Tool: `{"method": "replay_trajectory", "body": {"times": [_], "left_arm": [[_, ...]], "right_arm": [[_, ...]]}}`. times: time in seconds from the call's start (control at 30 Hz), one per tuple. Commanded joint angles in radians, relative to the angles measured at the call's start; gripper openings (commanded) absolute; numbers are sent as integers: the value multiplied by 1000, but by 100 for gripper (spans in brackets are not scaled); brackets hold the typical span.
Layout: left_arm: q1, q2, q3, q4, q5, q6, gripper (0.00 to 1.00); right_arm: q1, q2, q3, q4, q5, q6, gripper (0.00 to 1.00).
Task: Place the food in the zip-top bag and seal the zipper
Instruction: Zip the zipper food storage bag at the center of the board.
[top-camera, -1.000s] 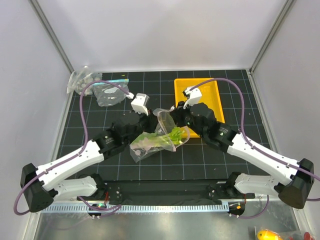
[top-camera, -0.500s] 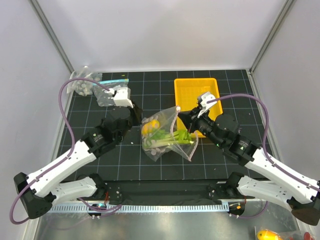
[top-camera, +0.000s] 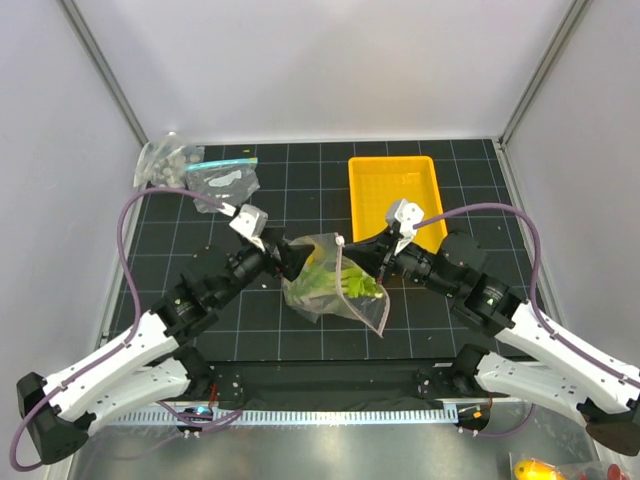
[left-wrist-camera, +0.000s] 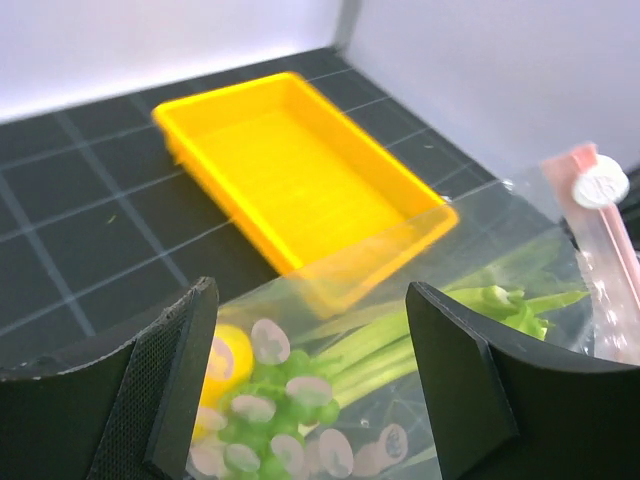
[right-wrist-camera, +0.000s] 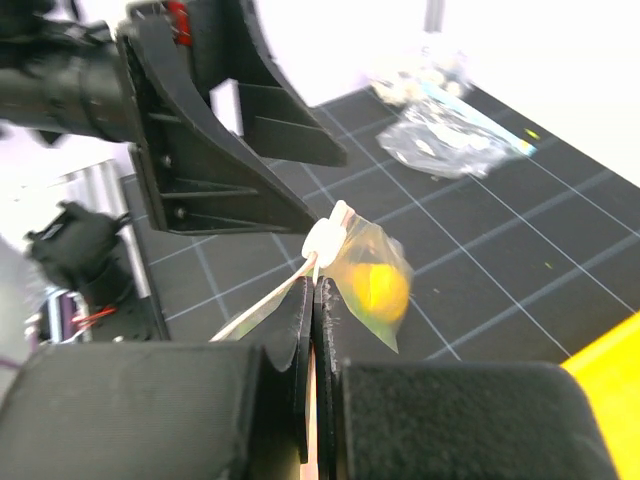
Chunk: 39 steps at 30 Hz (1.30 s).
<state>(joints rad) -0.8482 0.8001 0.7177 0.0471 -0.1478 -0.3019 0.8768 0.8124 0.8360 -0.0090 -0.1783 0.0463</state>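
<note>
The zip-top bag (top-camera: 335, 285), clear with white dots, hangs tilted at mid-table between both arms. Inside it I see the lemon (left-wrist-camera: 225, 358), the grapes (left-wrist-camera: 268, 425) and the leek (left-wrist-camera: 440, 328). My left gripper (left-wrist-camera: 310, 292) is open, its fingers (left-wrist-camera: 175, 380) either side of the bag's left end without pinching it. My right gripper (right-wrist-camera: 313, 292) is shut on the pink zipper (left-wrist-camera: 612, 275) strip, just below the white slider (right-wrist-camera: 325, 238). The lemon (right-wrist-camera: 378, 288) shows through the plastic beyond it. From above, the left gripper (top-camera: 290, 262) and the right gripper (top-camera: 384, 262) flank the bag.
An orange-yellow tray (top-camera: 392, 188) sits at the back right, just behind the bag. Two other clear bags (top-camera: 225, 182) (top-camera: 160, 163) lie at the back left corner. Grey walls close in the black gridded table (top-camera: 200, 240) on three sides.
My left gripper has opened and swung back in beside the bag's left end. The bag has turned and hangs from the right gripper, which has stayed shut on the strip.
</note>
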Motion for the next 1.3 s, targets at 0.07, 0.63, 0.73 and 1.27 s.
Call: {"method": "replay_trajectory", "body": {"times": [0.07,0.63,0.73,1.27], "left_arm": [[3,-26,-63,261,299,136,80],[-44,-59,-115,352,605,250,86],[-49,-19,-86,318,588,261,86],[-49,-19,-98,367,600,242,83]], "right_arm": [[5,-53,9,67,-174,-17,1],[4,-48,28,46,-314,-26,1],[4,-33,29,58,-357,-20,1],[4,41,77,15,-533,-29,1]]}}
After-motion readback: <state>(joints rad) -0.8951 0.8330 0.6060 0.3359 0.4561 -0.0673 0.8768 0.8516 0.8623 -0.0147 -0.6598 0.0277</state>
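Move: The white slider sits at my right hand's closed fingertips, about 2 cm left and 1 cm ahead of that grip. From my open left hand it is some 10 cm right, 2 cm back and 3 cm higher. From my left hand, the lemon in the bag is about 4 cm right, 3 cm ahead and 7 cm down; the celery is 15 cm right, 6 cm back and 10 cm down. The yellow tray is about 23 cm right, 20 cm ahead and far below. Keeping my pinch on the zipper edge, I draw my right hand back about 7 cm, turning it counter-clockwise and easing it left towards the other hand. My left hand, still wide open, swings back 9 cm and right 6 cm, turning clockwise some 35 degrees, so that its fingers point at the slider and come up on either side of it without closing. ##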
